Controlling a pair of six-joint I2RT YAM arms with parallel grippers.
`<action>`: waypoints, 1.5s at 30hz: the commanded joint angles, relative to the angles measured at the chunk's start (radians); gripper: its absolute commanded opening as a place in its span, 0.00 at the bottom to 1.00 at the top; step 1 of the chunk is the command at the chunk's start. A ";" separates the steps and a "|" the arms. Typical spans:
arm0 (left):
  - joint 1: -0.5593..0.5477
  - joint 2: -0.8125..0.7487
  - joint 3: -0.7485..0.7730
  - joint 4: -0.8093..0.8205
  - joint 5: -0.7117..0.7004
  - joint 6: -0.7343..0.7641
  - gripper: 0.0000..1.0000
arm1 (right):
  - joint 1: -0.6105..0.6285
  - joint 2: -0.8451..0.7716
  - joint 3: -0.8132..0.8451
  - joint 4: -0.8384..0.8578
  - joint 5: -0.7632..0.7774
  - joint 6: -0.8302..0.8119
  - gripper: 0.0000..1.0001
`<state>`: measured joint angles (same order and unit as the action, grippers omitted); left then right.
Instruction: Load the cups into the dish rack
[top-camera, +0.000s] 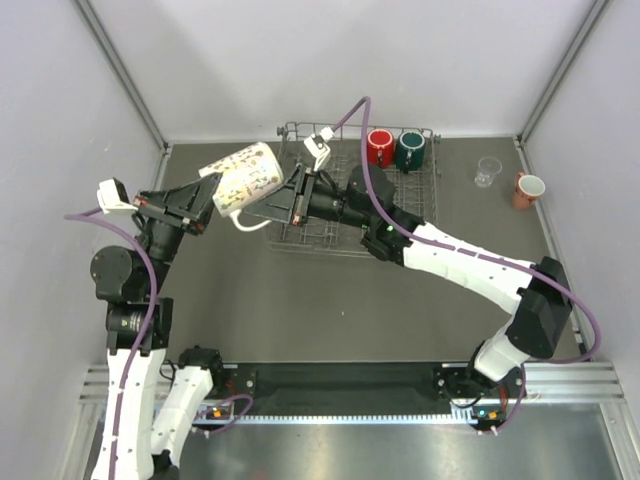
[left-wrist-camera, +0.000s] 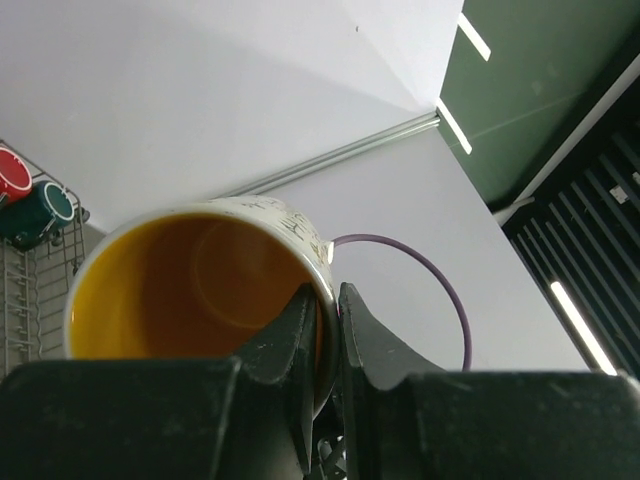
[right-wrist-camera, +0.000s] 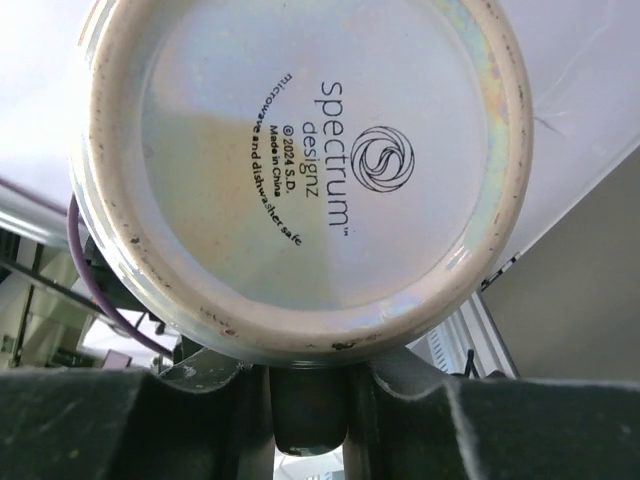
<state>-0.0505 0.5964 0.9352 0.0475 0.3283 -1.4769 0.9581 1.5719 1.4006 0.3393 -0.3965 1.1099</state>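
Note:
The white speckled mug with its orange inside hangs on its side in the air, just left of the dish rack. My left gripper is shut on its rim, one finger inside and one outside. My right gripper is at the mug's base, jaws closed on a dark piece under the base that looks like the handle. A red mug and a dark green mug stand in the rack's far end.
A clear glass and a salmon-pink mug stand on the table right of the rack. White walls enclose the table on the left, back and right. The rack's wires show at the left of the left wrist view.

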 joint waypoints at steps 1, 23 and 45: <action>-0.012 -0.061 0.011 0.108 0.071 -0.023 0.00 | 0.008 -0.015 0.000 0.226 0.018 -0.004 0.00; -0.012 -0.245 -0.021 -0.356 -0.063 0.039 0.68 | -0.042 -0.108 0.049 -0.034 0.076 -0.274 0.00; -0.015 -0.199 0.323 -0.948 -0.178 0.737 0.97 | -0.159 0.259 0.578 -0.574 0.586 -0.830 0.00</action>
<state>-0.0620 0.3691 1.2285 -0.8551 0.1398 -0.8757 0.8089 1.7847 1.8194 -0.2630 0.0105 0.4343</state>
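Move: Some 34 cm ahead of the right hand, 17 cm to its right and 36 cm below lies the middle of the dish rack; in its far part stand the red cup, about 43 ahead and 24 right, and the green cup, 42 ahead and 32 right. The flowered mug, held by both hands, is centred about 6 cm right of the left hand, 1 cm ahead and 2 below; from there the rack's middle lies 32 ahead, 25 right, 42 below. Taking over the flowered mug, the right hand keeps its pinch on the handle side, eases back barely 2 cm, then swings forward over the rack, ending some 17 cm ahead of its start, 7 lower and 5 right, wrist turning clockwise and its left side dipping. The left hand backs away, opens wide off the rim, and sinks, about 9 cm back, 7 down and 4 left, rolling left side up some 30 degrees. ##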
